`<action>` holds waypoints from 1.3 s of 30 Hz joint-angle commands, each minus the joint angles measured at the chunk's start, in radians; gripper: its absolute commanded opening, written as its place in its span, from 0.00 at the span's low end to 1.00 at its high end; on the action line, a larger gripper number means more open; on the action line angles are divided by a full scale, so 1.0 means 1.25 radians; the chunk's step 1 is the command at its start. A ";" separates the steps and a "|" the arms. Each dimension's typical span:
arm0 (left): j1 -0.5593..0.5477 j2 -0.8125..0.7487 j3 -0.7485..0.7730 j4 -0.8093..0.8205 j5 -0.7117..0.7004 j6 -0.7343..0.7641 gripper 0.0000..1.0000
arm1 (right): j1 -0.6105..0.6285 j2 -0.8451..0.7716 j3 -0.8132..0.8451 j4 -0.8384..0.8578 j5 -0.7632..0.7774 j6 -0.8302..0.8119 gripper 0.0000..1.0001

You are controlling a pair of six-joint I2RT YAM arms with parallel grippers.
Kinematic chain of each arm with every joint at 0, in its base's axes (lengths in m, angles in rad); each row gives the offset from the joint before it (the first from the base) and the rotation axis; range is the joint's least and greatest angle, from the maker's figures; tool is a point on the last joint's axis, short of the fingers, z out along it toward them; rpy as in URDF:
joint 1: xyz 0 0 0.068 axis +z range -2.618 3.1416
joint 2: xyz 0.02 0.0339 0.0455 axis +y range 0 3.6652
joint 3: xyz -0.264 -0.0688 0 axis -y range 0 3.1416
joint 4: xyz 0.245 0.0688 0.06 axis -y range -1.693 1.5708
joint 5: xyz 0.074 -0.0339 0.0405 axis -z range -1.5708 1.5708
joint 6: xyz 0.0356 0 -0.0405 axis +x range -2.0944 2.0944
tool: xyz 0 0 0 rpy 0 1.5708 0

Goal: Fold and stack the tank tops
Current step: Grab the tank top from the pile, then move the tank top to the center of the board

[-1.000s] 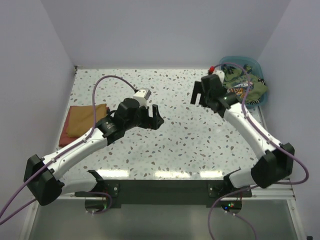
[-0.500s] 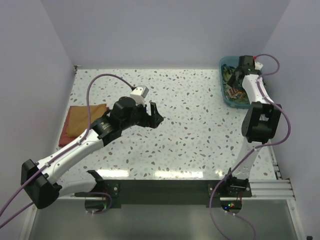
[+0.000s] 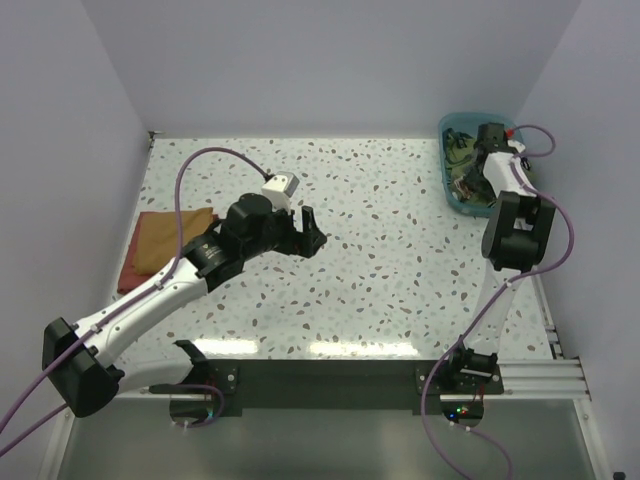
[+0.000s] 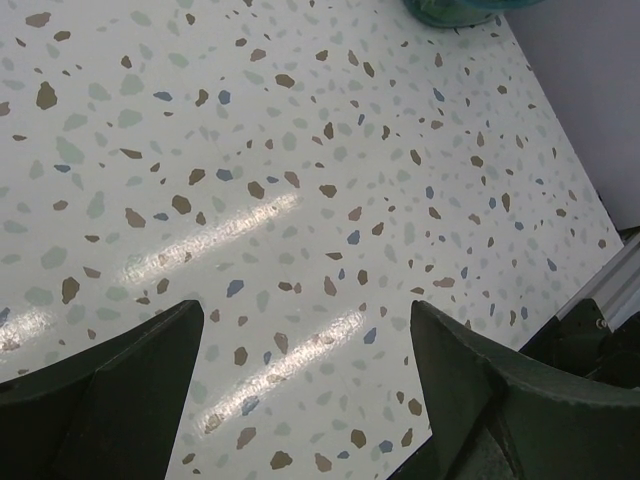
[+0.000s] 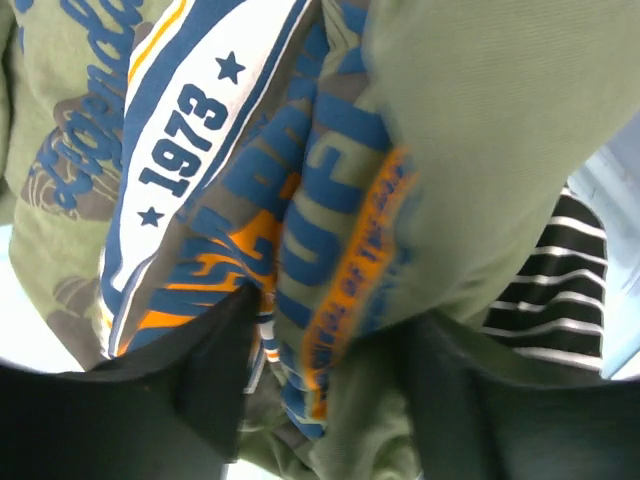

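Observation:
The olive-green tank top (image 5: 450, 120) with its blue, orange and white chest print lies bunched in the teal basket (image 3: 447, 127) at the back right. In the right wrist view the black-and-white striped tank top (image 5: 560, 290) shows under it at the right edge. My right gripper (image 5: 330, 330) is down in the basket, its fingers apart on either side of a printed fold of the olive top. In the top view that gripper (image 3: 487, 142) sits over the basket's contents. My left gripper (image 3: 310, 228) hovers open over the bare middle of the table, with nothing between its fingers (image 4: 150, 350).
A folded orange-brown cloth (image 3: 165, 245) lies at the table's left edge. The basket (image 4: 450, 10) stands against the right wall near the back corner. White walls close the table on three sides. The speckled tabletop (image 3: 380, 260) lies between the arms.
My right arm swung from the table beside the basket down into the basket, and its fingers have begun to narrow around the olive top. The left arm rose slightly.

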 commanded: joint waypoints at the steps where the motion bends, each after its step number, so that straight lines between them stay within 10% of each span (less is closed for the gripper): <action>1: -0.001 0.004 0.016 0.023 0.000 0.022 0.90 | 0.001 -0.026 0.011 0.032 -0.011 0.037 0.48; 7: 0.001 -0.006 0.020 0.022 0.000 0.025 0.90 | 0.002 -0.128 0.019 0.012 0.011 0.026 0.01; 31: 0.045 -0.034 0.051 0.005 -0.062 0.028 0.91 | 0.034 -0.682 0.020 0.299 -0.404 0.021 0.00; 39: 0.049 -0.056 0.058 0.000 -0.088 0.008 0.91 | 0.277 -0.868 -0.178 0.329 -0.422 0.073 0.00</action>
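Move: My right hand is down in the blue bin, with the green tank top already bunched between its half-closed fingers. The top's middle is within a centimetre or so of the fingertips, and the bin's centre is about there too. The striped top lies roughly 4 cm back, 2 cm right and 4 cm below. From my left hand, the green tank top is about 24 cm ahead, 50 cm to the right and some 17 cm lower. I shut my right fingers on the bunched green tank top and lift it almost straight up out of the bin, slowly, then fast, nearly 50 cm in all. Higher up I tip the fingers up by some 70 degrees until about level, and late on swing back and left about 20 cm each. My open left hand eases a few centimetres left, forward and up. ##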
